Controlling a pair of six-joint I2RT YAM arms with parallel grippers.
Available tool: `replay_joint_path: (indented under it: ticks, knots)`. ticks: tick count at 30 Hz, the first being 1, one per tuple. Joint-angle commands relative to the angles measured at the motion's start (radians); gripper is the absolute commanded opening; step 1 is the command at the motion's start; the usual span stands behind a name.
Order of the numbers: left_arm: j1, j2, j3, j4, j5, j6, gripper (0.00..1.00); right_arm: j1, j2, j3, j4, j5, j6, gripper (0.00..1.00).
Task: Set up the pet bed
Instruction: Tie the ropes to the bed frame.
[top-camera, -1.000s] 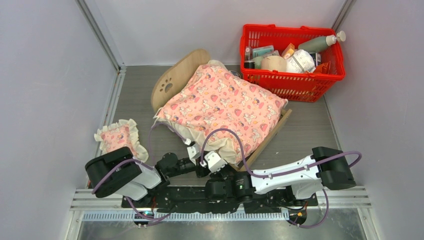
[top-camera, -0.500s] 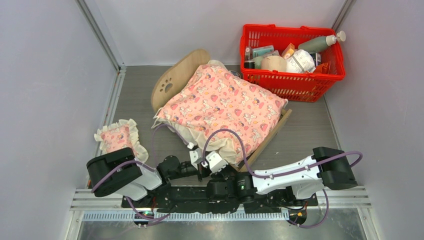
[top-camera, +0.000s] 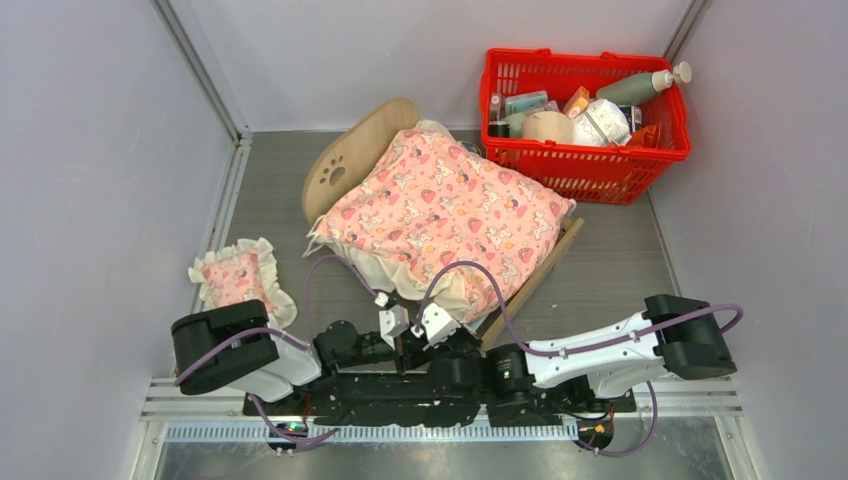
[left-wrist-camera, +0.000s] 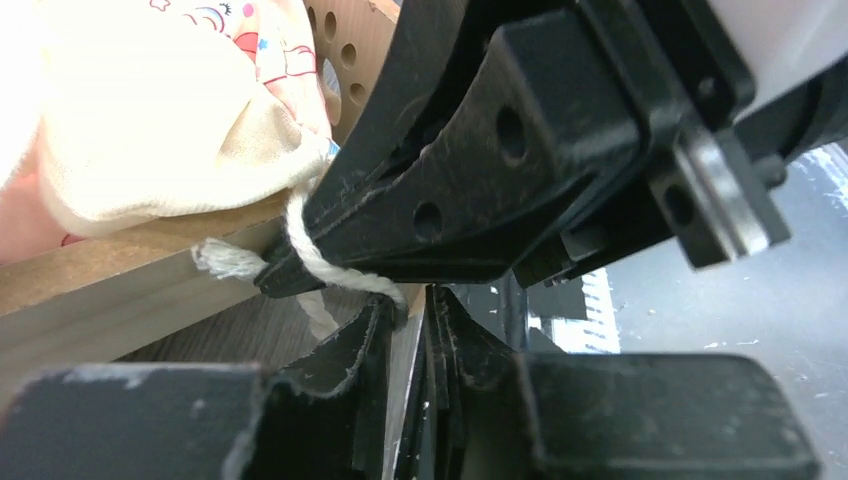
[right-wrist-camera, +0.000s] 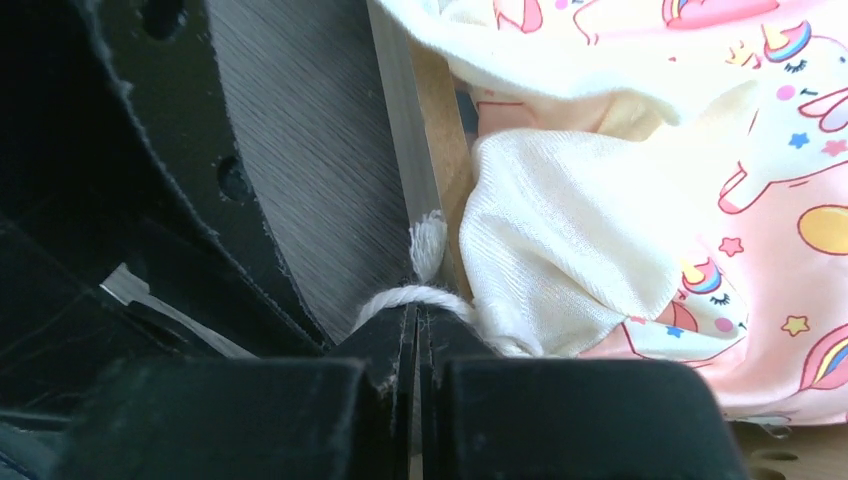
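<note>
The pet bed (top-camera: 345, 170) stands mid-table, its arched paw-print headboard at the far left, and a pink blanket (top-camera: 450, 200) covers it. Both grippers meet at the bed's near corner. My right gripper (right-wrist-camera: 415, 320) is shut, with a white string (right-wrist-camera: 420, 293) from the blanket's cream frill caught across its very tips. My left gripper (left-wrist-camera: 420, 310) sits just beside the right gripper (left-wrist-camera: 500, 170). Its jaws stand a narrow slit apart, and the string (left-wrist-camera: 300, 255) brushes one fingertip (left-wrist-camera: 385, 315). From above, the left gripper (top-camera: 393, 322) and right gripper (top-camera: 433, 322) almost touch.
A small pink frilled pillow (top-camera: 238, 272) lies on the table left of the bed. A red basket (top-camera: 585, 170) full of bottles and packets stands at the back right, close to the bed's foot. Walls close in on both sides.
The left gripper has drawn back from the bed's edge toward the arm bases. The right arm's elbow has swung out to the right.
</note>
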Motion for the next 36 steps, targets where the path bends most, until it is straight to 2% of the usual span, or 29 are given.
replay_joint_path:
  ticks: [1,2,3,5,8,12,17,20,22,24,28,36]
  knots:
    - [-0.014,-0.034,-0.019,0.066,-0.046,-0.029,0.26,-0.028,-0.076,-0.122,0.317,-0.02,-0.175,0.05]
    - [-0.014,-0.05,-0.023,0.065,-0.062,-0.038,0.35,-0.028,-0.098,-0.144,0.353,-0.049,-0.199,0.05]
    - [-0.014,-0.067,-0.025,0.066,-0.084,-0.052,0.39,-0.028,-0.11,-0.191,0.432,-0.06,-0.25,0.05]
    - [-0.014,-0.1,-0.064,0.065,-0.11,-0.076,0.42,-0.03,-0.136,-0.239,0.506,-0.074,-0.293,0.05]
    - [-0.013,-0.167,-0.085,0.018,-0.191,-0.154,0.51,-0.049,-0.154,-0.255,0.515,-0.08,-0.318,0.05]
    - [-0.003,-0.309,-0.078,-0.245,-0.327,-0.273,0.51,-0.055,-0.151,-0.263,0.531,-0.09,-0.339,0.05]
    - [0.004,-0.612,-0.053,-0.606,-0.484,-0.368,0.52,-0.055,-0.134,-0.27,0.538,-0.096,-0.332,0.05]
    - [0.006,-0.783,0.027,-0.879,-0.559,-0.415,0.52,-0.055,-0.131,-0.276,0.55,-0.1,-0.33,0.05]
    - [0.005,-0.844,0.064,-0.99,-0.592,-0.422,0.53,-0.055,-0.129,-0.278,0.555,-0.101,-0.333,0.05]
    - [0.006,-0.866,0.077,-1.032,-0.61,-0.446,0.54,-0.055,-0.124,-0.28,0.565,-0.102,-0.34,0.05]
    - [0.012,-0.792,0.123,-1.064,-0.586,-0.502,0.54,-0.055,-0.122,-0.279,0.578,-0.103,-0.35,0.05]
    - [0.039,-0.689,0.185,-1.03,-0.528,-0.578,0.53,-0.055,-0.141,-0.282,0.574,-0.11,-0.359,0.05]
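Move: The rope's loose tail sits between the left hand's slightly parted fingertips, practically at the hand point; the loop around the right hand's closed tips is about 3 cm ahead and 1 cm to its right. From the left hand, the bed frame's near corner is roughly 2 cm ahead, 9 cm right and 3 cm lower, and the cream cover corner about 6 cm ahead and 5 cm right. For the right hand, the loop is right at its fingertips. The rope tail is let go by the left fingers, which open to about half; the left hand rises, swings forward and to its left clear of the loop, then sinks over the last part, ending some 7 cm forward and 5 cm left, its fingers turned about 40 degrees counter-clockwise to point forward-right. The right hand keeps its pinch on the looped rope, shifting a centimetre or so up and left with a slight tilt. ##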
